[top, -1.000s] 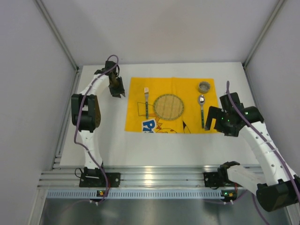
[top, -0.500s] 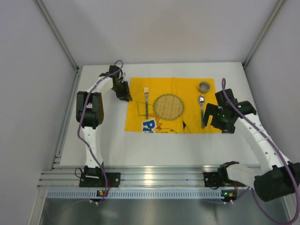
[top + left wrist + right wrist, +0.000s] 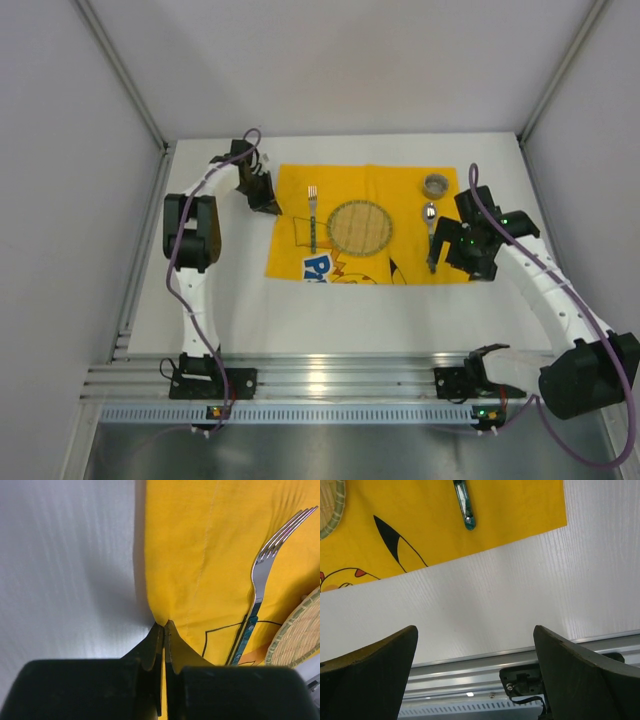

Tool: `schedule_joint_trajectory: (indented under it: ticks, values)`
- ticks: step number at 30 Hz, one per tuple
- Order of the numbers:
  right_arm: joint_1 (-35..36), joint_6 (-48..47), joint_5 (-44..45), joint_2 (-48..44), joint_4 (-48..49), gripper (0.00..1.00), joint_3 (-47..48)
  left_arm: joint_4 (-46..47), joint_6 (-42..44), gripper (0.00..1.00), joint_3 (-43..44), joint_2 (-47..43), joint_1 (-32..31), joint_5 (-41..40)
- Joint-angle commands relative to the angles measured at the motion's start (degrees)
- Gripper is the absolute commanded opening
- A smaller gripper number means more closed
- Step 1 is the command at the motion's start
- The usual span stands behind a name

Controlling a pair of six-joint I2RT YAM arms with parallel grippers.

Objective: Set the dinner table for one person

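The dinner table (image 3: pixel 350 320) is a white top carrying a yellow printed placemat (image 3: pixel 395 190). On the mat lie a fork (image 3: pixel 312 215), a round woven mat (image 3: pixel 360 227), a spoon (image 3: pixel 430 225) and a small cup (image 3: pixel 435 185). My left gripper (image 3: pixel 268 207) is at the mat's left edge. In the left wrist view the left gripper (image 3: pixel 164 626) is shut on a pinch of the placemat (image 3: pixel 200 555), with the fork (image 3: pixel 260 575) just to the right. My right gripper (image 3: pixel 440 250) hovers open by the spoon's handle (image 3: pixel 464 505), and nothing lies between the fingers of this gripper (image 3: pixel 475 630).
Grey walls enclose the table on three sides. An aluminium rail (image 3: pixel 330 380) with the arm bases runs along the near edge and shows in the right wrist view (image 3: pixel 470 680) below bare white tabletop (image 3: pixel 495 595).
The left gripper moved right to the placemat's left edge and shut on the cloth. The right arm shifted left and farther, toward the spoon, staying open.
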Motion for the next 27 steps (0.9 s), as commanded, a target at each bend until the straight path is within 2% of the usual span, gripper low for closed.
schedule_joint_trajectory:
  ticks: [1,9,16,17,20,21,23,24,27]
  values:
    - [0.6,-0.1,0.6,0.3,2.7,1.00,2.7,-1.4,2.6,0.00,-3.6,-2.7,4.6,-5.0]
    - [0.6,-1.3,-0.4,-0.2,3.6,1.00,2.0,0.3,3.3,0.00,-11.0,-8.4,9.0,-6.5]
    - [0.7,-2.6,-1.2,-1.4,3.4,1.00,2.3,-0.6,1.7,0.00,-10.9,-10.8,9.2,-8.9]
    - [0.6,-2.9,-1.4,-1.8,3.2,0.99,2.6,-0.8,1.3,0.02,-10.8,-11.2,9.1,-9.1]
    - [0.7,-3.0,-2.1,-2.4,2.9,1.00,3.1,-0.6,-0.2,0.14,-11.2,-14.5,9.0,-9.8]
    - [0.6,-3.0,-2.3,-2.6,2.7,1.00,3.8,-0.4,-0.5,0.23,-11.6,-15.8,8.9,-10.1]
    - [0.6,-3.0,-3.7,-2.9,2.3,1.00,4.9,-0.6,-0.8,0.31,-11.7,-20.2,8.6,-11.2]
    - [0.6,-2.9,-4.4,-2.9,2.2,1.00,6.5,-0.7,-0.7,0.48,-11.6,-21.8,8.3,-11.8]
    - [0.6,-3.1,-9.7,-3.5,2.2,1.00,11.4,-1.0,0.2,0.71,-11.3,-28.5,7.3,-13.6]
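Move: The yellow mat's left edge is already pinched at the shut left fingertips, near the tabletop, with bare table to their left; the mat's middle lies about 28 cm to this hand's right and 4 cm back. On the mat, the fork is some 10 cm right and 2 cm back, the plate about 25 cm right and 5 cm back. From the idle right hand, the mat's middle is roughly 21 cm ahead, 21 cm left and 13 cm below. The yellow mat's pinched left edge is dragged by the left hand across the table to the left, about 9 cm and a little back, the hand turning some 10 degrees counter-clockwise. There the fingers open, let go of the cloth and rise about 6 cm. The open right hand, touching nothing, lifts about 3 cm at the end. ##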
